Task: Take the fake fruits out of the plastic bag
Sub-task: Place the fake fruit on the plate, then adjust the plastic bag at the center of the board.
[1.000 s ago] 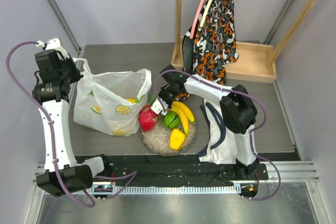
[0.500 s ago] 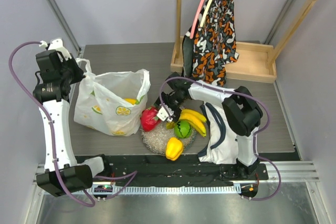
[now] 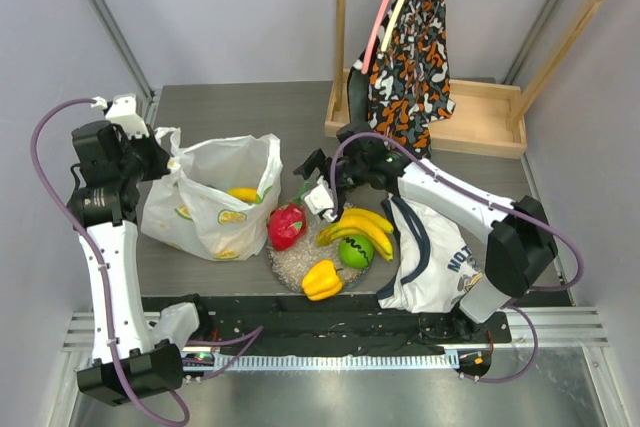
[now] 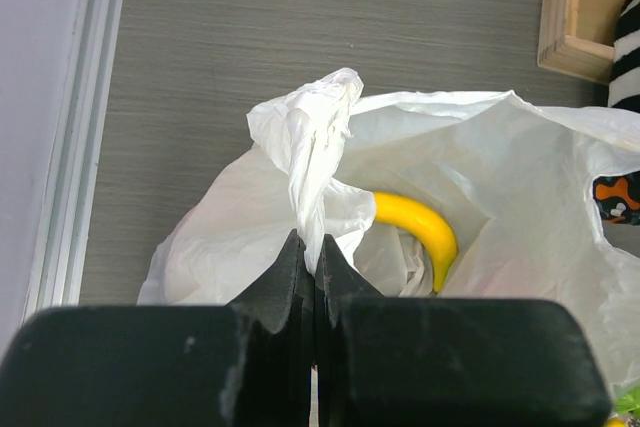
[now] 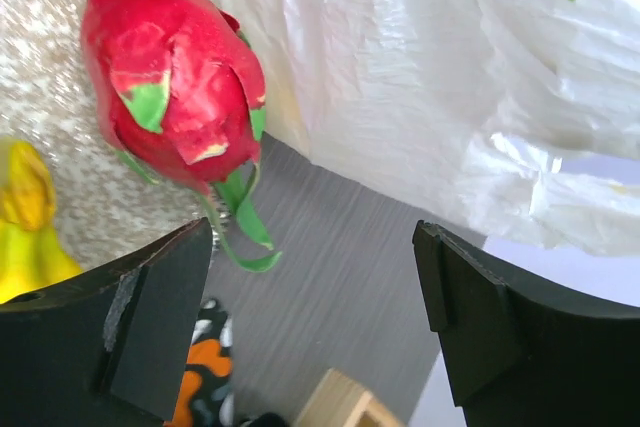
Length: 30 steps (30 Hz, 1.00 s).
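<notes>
The plastic bag (image 3: 215, 202) stands open at the left of the table, with a yellow fruit (image 3: 243, 193) inside it. My left gripper (image 3: 166, 160) is shut on the bag's twisted handle (image 4: 312, 147) and holds it up; the curved yellow fruit (image 4: 418, 229) lies below in the bag. My right gripper (image 3: 316, 190) hangs open and empty between the bag and the plate (image 3: 296, 263). In the right wrist view the right gripper (image 5: 310, 247) is just beyond the red fruit (image 5: 175, 97) and beside the bag (image 5: 430, 67). On the plate lie the red fruit (image 3: 287, 225), bananas (image 3: 358, 227), a green ball (image 3: 352, 251) and a yellow pepper (image 3: 322, 279).
An orange-black patterned cloth bag (image 3: 410, 42) hangs from a wooden rack over a wooden tray (image 3: 475, 122) at the back right. A white jersey with navy trim (image 3: 435, 257) lies under the right arm, right of the plate.
My right gripper opened and rose. The ball rolled right on the plate and the pepper shifted. The left gripper kept its hold on the handle.
</notes>
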Available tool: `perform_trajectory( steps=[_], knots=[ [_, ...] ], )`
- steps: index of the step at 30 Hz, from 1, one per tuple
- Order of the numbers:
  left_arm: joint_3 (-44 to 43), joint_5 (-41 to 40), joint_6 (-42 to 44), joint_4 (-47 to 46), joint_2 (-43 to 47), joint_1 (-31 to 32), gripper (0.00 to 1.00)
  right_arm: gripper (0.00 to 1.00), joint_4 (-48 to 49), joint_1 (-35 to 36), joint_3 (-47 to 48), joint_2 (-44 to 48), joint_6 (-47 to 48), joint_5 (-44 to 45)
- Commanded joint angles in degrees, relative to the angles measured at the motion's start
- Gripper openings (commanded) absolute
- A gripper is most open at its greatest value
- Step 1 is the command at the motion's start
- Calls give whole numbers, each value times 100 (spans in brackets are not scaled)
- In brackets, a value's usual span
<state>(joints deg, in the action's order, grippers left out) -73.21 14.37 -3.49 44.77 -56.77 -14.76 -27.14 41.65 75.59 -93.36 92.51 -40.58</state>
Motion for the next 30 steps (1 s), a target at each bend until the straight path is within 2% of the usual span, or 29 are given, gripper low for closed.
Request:
perform_trajectory(
  steps=[1,5,8,10,12,13,14,15,17,22,25,30],
  knots=[
    [-53,268,94,-83,0,-44,0,88,209,-43,-395,624,-1356,215],
    [-88,338,85,-83,-27,-44,0,83,-239,-113,-940,1311,-1918,479],
    [-175,504,312,136,-62,-44,0,80,-206,-113,-828,1706,-2586,472],
    [-333,942,725,748,-97,-44,0,77,363,-113,-268,1725,-4374,463],
    [-483,1137,1322,1216,-71,-44,0,72,1418,-104,225,1568,-5919,376],
    [-475,1234,1507,1601,77,-44,0,67,1761,-96,715,1427,-6277,340],
    [-414,1243,1700,1753,174,-44,0,66,2347,-17,955,1122,-6550,331],
    [-361,1235,1937,1867,271,-44,0,64,2527,44,1184,892,-6796,322],
    [-247,1235,2115,2087,588,-44,0,63,2669,307,1861,270,-6738,314],
    [-185,1086,2282,2421,905,-44,0,61,3162,897,2258,-629,-6413,51],
    [-211,980,2282,2676,1089,-44,0,59,2803,1257,2119,-1034,-6035,-239],
    [-115,507,2361,2896,1554,-44,0,51,1450,1513,1670,-1430,-5332,-135]
  ],
)
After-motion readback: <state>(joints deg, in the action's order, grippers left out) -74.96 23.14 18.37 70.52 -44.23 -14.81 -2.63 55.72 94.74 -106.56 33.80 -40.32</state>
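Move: The plastic bag stands open to the right hand's left: its near rim is some 8 cm left and a few cm below, and the yellow fruit inside lies about 16 cm left, 6 cm back and 14 cm below. On the plate, the red dragon fruit lies roughly 7 cm left, 14 cm back and 13 cm lower. From the left hand, which already grips the bag's edge, that yellow fruit lies about 12 cm right, 4 cm back and 20 cm down. Ease the empty right gripper some 5 cm to the right and slightly back, then swing it steeply up and left and lower it above the bag's right side, ending 15 cm left and 9 cm higher than it began; roll it about 35 degrees on the way and partly close the fingers. Keep the left fingers shut on the bag's edge and draw it back 11 cm and slightly right, turning clockwise. ##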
